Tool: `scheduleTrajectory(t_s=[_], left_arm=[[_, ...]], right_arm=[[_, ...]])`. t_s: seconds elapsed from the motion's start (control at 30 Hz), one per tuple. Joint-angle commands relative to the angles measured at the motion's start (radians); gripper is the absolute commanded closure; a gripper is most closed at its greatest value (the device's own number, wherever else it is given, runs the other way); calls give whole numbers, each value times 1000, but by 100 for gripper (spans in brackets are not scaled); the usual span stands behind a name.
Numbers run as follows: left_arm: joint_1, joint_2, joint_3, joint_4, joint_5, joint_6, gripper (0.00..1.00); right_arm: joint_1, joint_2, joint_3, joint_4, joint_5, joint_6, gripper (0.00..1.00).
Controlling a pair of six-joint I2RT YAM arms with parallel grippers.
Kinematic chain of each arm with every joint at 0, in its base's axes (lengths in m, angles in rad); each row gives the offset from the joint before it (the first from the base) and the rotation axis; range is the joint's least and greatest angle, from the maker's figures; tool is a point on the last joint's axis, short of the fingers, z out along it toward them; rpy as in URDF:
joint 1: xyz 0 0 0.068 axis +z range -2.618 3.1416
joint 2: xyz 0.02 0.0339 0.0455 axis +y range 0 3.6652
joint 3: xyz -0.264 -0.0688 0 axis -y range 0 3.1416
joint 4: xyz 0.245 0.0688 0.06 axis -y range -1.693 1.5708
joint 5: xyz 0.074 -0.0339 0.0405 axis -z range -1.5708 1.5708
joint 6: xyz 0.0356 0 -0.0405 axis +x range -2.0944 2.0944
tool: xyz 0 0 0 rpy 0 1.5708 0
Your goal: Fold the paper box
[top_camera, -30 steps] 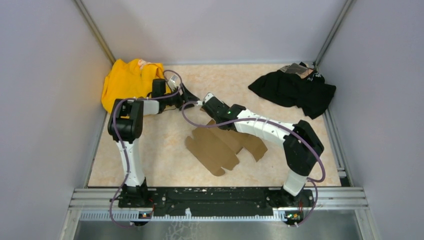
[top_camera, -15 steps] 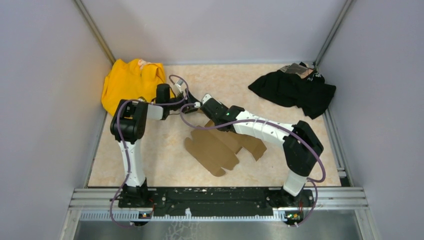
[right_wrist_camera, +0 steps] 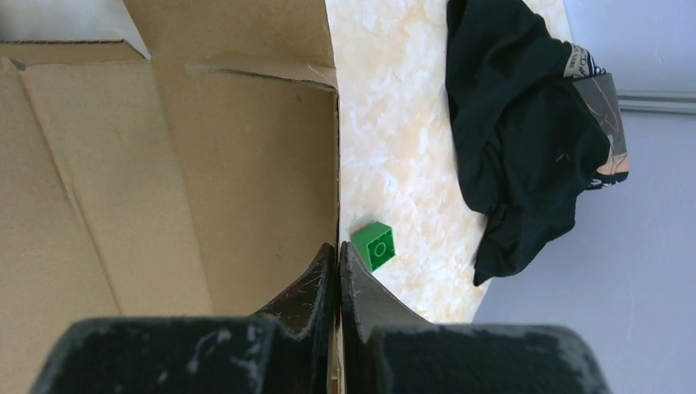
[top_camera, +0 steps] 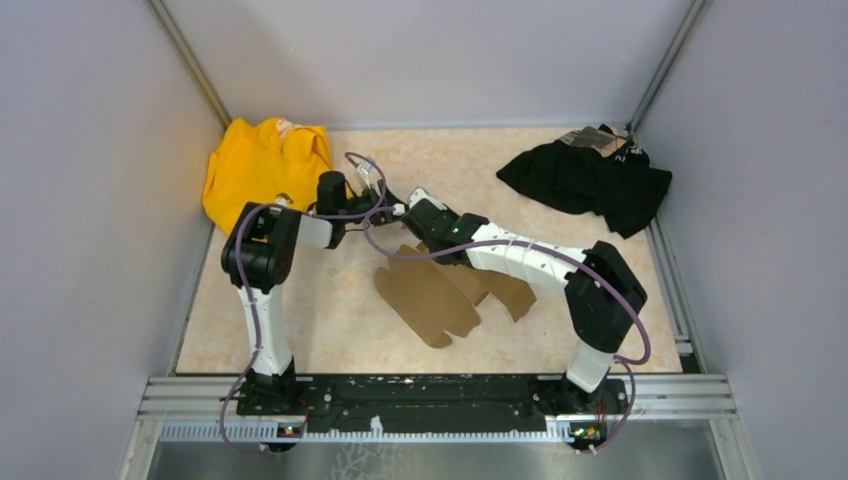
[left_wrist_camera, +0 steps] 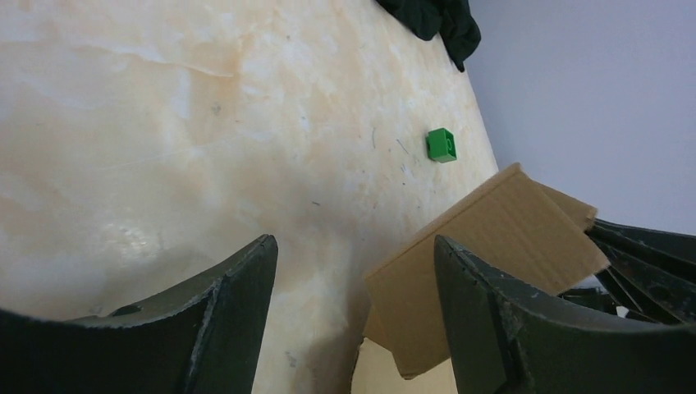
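Note:
The paper box (top_camera: 440,295) is a flat brown die-cut sheet on the table's middle, with one flap (left_wrist_camera: 484,246) lifted at its far end. My right gripper (right_wrist_camera: 339,245) is shut on that flap's thin edge (right_wrist_camera: 246,164); from above, the right gripper (top_camera: 405,207) is over the sheet's far edge. My left gripper (left_wrist_camera: 354,240) is open just left of the raised flap, which stands in front of the right finger (left_wrist_camera: 492,312); nothing lies between the jaws. From above, the left gripper (top_camera: 383,200) almost meets the right one.
A small green cube (left_wrist_camera: 441,144) lies on the table beyond the flap, also in the right wrist view (right_wrist_camera: 374,245). A yellow garment (top_camera: 260,165) fills the back left corner and a black garment (top_camera: 590,180) the back right. Grey walls enclose the table.
My left gripper has swung right and toward the right gripper, staying open. The cardboard sheet has shifted slightly while the right gripper keeps its hold.

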Motion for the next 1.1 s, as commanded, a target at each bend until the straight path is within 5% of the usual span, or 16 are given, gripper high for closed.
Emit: scheduleTrajectory(t_s=[0.0,0.47,1.07], left_arm=[[-20,-3,-35,215,26,-21,23],[-28,100,-130,695,106,-174,22],[-53,135,-231,800,112,-122,21]], right_arm=[[14,-14,-28,32,65,11,100],[29,71,-20,61,182,1,100],[125,99,-47,30,328,41,100]])
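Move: The end flap of the raised box wall lies about 5 cm to the right of the left hand and 4 cm back, roughly level with its fingertips. From the right hand, which already pinches the wall's edge, that flap is some 6 cm ahead, 9 cm left and 6 cm lower. The flat lower panels spread about 13 cm back and 10 cm left of the right hand, 13 cm below; the green block is some 11 cm to its right, level fore and aft, equally low. The right hand keeps its shut pinch on the cardboard wall, easing down and slightly right by a centimetre or two, then back and left again, while rolling its left side down some 10 degrees. The left hand, still wide open, first rises about 2 cm, then draws back about 5 cm and sinks again, its fingers tipping up to near level and lining up with the end flap. ##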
